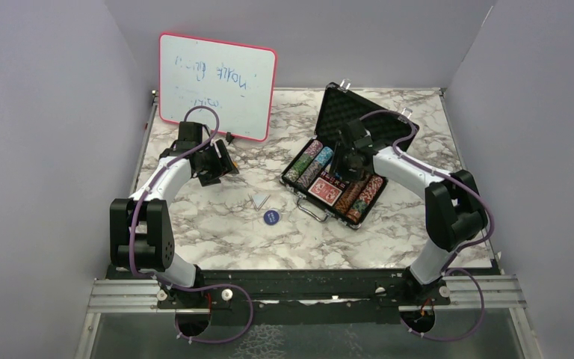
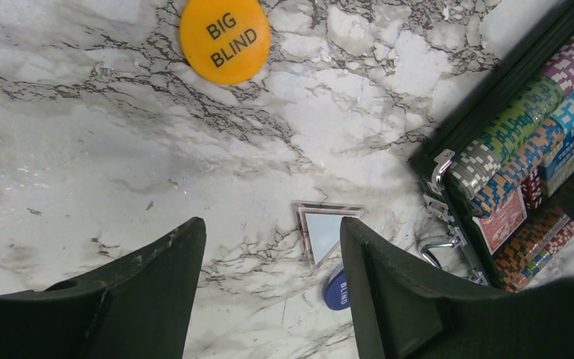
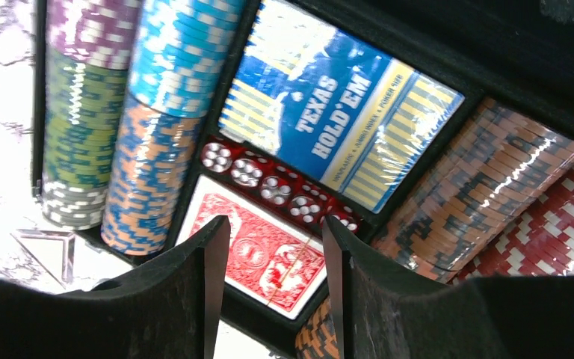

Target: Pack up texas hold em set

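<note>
The black case [image 1: 362,114] lies open right of centre, lid leaning back. It holds striped chip stacks [image 1: 308,164], a blue Texas Hold'em deck [image 3: 336,112], a row of red dice [image 3: 276,185] and a red-backed deck [image 3: 269,254]. My right gripper [image 3: 275,239] hovers open just above the red-backed deck, nothing between its fingers. My left gripper [image 2: 273,232] stands open above bare marble at the left, far from the case. An orange Big Blind button [image 2: 224,39] lies ahead of it. A blue button [image 1: 270,217] rests on the table left of the case handle [image 2: 437,254].
A pink-framed whiteboard [image 1: 217,86] leans against the back wall behind my left arm. A small clear triangular piece [image 1: 260,200] lies beside the blue button. Grey walls close in the marble table [image 1: 217,232] on three sides.
</note>
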Tool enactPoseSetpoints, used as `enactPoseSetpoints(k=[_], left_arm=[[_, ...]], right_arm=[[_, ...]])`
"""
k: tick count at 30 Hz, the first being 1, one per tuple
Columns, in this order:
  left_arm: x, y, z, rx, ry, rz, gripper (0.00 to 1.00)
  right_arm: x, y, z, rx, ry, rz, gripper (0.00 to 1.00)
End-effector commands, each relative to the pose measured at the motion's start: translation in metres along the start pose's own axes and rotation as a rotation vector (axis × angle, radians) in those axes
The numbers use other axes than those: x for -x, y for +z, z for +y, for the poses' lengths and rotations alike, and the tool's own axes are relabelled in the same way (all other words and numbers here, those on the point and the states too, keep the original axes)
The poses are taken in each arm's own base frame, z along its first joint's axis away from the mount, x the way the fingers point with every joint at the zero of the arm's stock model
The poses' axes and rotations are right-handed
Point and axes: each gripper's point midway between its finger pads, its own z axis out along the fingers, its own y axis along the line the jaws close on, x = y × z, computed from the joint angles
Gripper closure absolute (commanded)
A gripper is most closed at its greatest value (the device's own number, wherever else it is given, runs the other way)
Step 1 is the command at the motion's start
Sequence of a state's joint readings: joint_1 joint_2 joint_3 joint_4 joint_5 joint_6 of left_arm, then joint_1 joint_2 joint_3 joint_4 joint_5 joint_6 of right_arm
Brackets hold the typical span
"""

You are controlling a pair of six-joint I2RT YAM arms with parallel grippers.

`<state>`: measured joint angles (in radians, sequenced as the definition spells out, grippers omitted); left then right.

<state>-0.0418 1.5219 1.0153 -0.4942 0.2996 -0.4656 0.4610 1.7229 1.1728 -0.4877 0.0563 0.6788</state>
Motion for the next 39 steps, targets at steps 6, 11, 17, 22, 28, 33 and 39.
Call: enactPoseSetpoints(k=[6,11,17,22,28,33,39], left_arm=[[0.017,-0.023,-0.013,-0.034,0.058,-0.120,0.31],[0.042,-0.048,-0.020,0.002,0.073,-0.207,0.31],[0.073,-0.084,-0.021,0.087,0.090,-0.333,0.31],[0.083,-0.105,-0.030,0.077,0.101,-0.393,0.31],[0.082,-0.130,-0.034,0.073,0.113,-0.443,0.31],[0.077,-0.148,-0.044,0.033,0.122,-0.452,0.31],[0.075,-0.167,-0.057,-0.008,0.135,-0.456,0.31]], right_arm=[[0.003,-0.045,0.096,0.086,-0.322,-0.181,0.44],[-0.044,-0.038,0.158,0.145,-0.522,-0.164,0.34],[-0.090,-0.012,0.197,0.145,-0.638,-0.074,0.30],[-0.103,0.006,0.211,0.157,-0.680,-0.043,0.23],[-0.112,0.029,0.220,0.166,-0.707,-0.011,0.17],[-0.123,0.046,0.215,0.138,-0.717,0.035,0.15],[-0.125,0.055,0.203,0.079,-0.727,0.047,0.16]])
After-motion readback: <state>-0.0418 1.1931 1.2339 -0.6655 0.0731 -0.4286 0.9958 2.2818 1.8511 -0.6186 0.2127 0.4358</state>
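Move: The clear triangle lies on the table about 25 cm to my right hand's left, some 4 cm back and 5 cm below. The small blind button is roughly 4 cm right of it and 5 cm nearer me; the case's near-left corner is about 7 cm right of it and 6 cm farther out. The red deck in the case is some 3 cm left and 1 cm back of my right hand. From my left hand the triangle is about 9 cm right, 2 cm back, 8 cm below. I swing my empty right hand left out of the case in an arc, rising about 7 cm, crossing some 24 cm leftward and a little back, then sinking to just above the table, turning nearly 40 degrees counter-clockwise and spreading its fingers either side of the triangle. Meanwhile my left hand lifts some 16 cm clear, fingers tipping more steeply down, still open. ##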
